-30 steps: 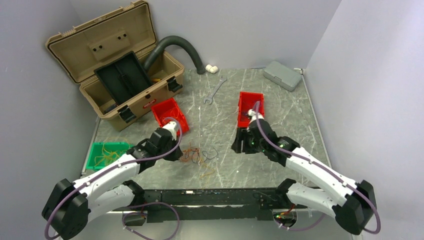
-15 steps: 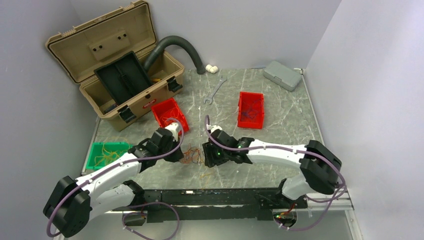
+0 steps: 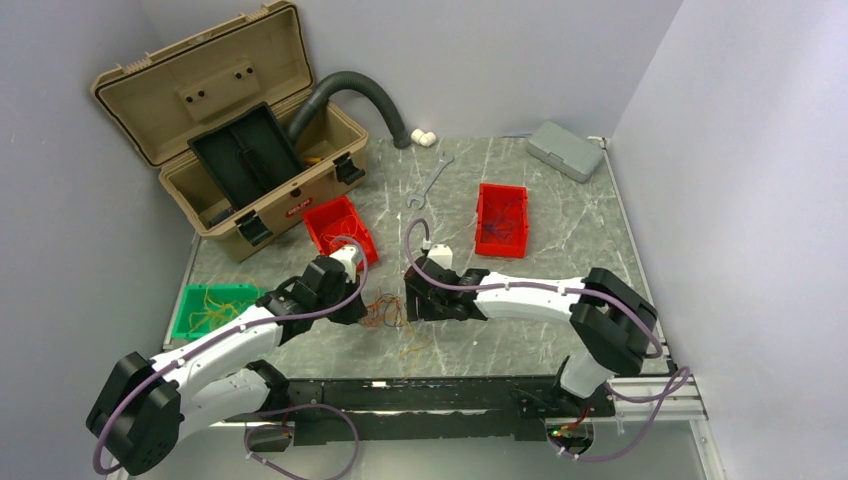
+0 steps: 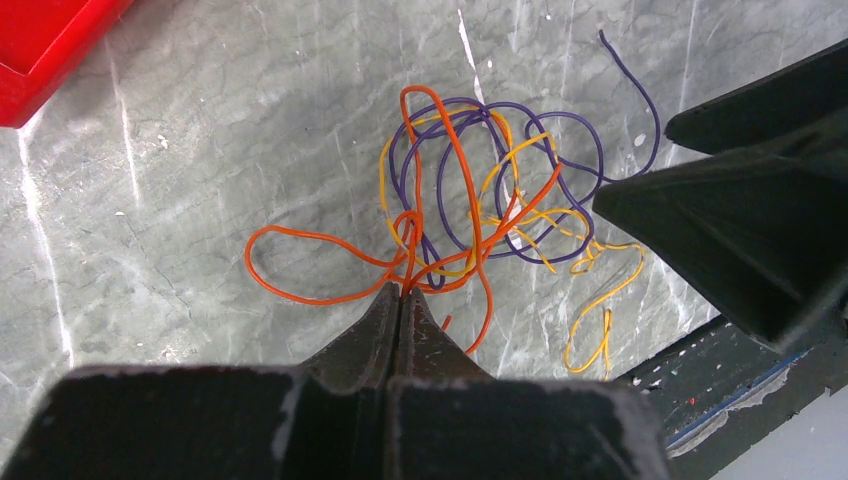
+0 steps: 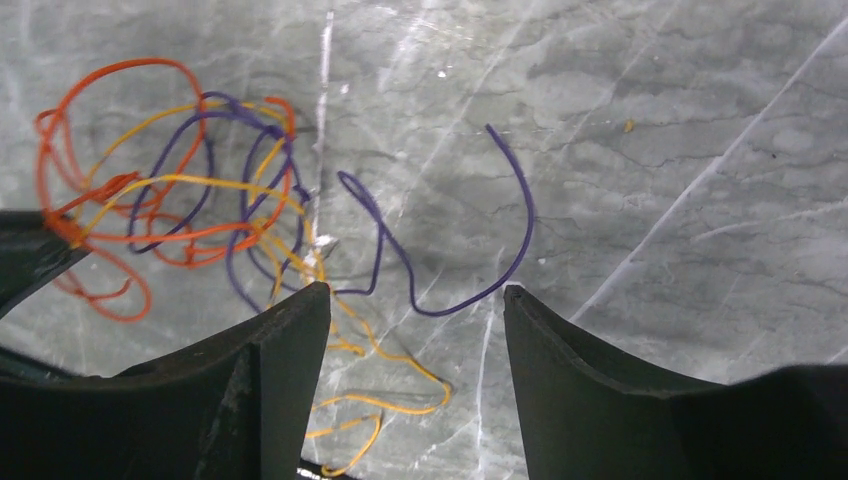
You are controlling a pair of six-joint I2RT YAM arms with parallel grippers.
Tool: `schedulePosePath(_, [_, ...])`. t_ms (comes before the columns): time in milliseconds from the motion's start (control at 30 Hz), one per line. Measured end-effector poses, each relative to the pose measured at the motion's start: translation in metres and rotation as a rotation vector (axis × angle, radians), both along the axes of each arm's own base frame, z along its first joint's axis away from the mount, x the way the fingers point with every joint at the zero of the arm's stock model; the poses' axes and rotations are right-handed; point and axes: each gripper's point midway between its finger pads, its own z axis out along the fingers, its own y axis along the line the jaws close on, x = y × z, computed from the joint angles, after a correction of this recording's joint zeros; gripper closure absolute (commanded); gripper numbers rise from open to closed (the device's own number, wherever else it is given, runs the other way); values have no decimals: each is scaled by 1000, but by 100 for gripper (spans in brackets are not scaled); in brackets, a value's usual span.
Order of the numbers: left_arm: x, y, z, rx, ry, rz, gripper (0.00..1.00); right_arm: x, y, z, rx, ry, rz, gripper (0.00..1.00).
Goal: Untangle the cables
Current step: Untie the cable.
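Note:
The cables are a small tangle of thin orange, yellow and purple wires on the marble table between the two arms. My left gripper is shut on an orange strand at the near side of the tangle. In the top view the left gripper sits just left of the wires. My right gripper stands open, with a loose purple loop lying just beyond its tips. The tangle is to its left. In the top view the right gripper is at the tangle's right edge.
An open tan toolbox and a grey hose stand at the back left. Two red bins, a green tray of wires, a wrench and a grey box lie around.
My right arm has swung left from the right red bin to the tangle, and its jaws now stand wider. The left gripper has stayed shut in place.

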Motion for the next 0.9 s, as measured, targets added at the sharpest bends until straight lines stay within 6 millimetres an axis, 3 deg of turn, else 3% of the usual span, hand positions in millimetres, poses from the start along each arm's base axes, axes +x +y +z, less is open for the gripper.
schedulePosePath(167, [0,0,0,0,0,0,100,1,-4,-23,-51,32,-47,37])
schedulePosePath(333, [0,0,1,-3,-5,-1,100,13,5,-24,-64,9,-76,45])
schedulePosePath(400, [-1,0,1,-3,-5,-1,100,17,7,-24,-70,-1,-81,60])
schedulePosePath(500, [-2,1,-1,-1,-1,-1,100,21,8,-26,-100,-21,-85,100])
schedulePosePath(667, [-1,2,-1,1,-4,2,100,24,2,-28,-159,-41,-91,100])
schedulePosePath(767, [-1,5,-1,11,-7,12,100,27,-16,-26,-183,-40,-105,100])
schedulePosePath(900, [0,10,-1,31,-14,31,100,57,-87,2,-196,-67,-255,100])
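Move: The purple cable's loose tail lies under the right hand's open fingers, roughly 2 cm ahead and 3 cm below them. The tangle is about 6 cm to that hand's left, 1 cm ahead and 3 cm down; the yellow tail lies some 7 cm back, straight behind. The right red bin is about 19 cm ahead and 17 cm right. From the left hand, already pinching the orange cable, the purple tail is some 12 cm right and 2 cm ahead, 4 cm down. Down and forward, about 3 cm each way, the right hand eases its open fingers onto the purple tail, then shuts them and pinches it near its free end. It then pulls quickly away from the tangle, some 9 cm right while moving forward and rising, the wrist turning slightly clockwise. The left hand keeps its pinch on the orange cable, nearly still. ##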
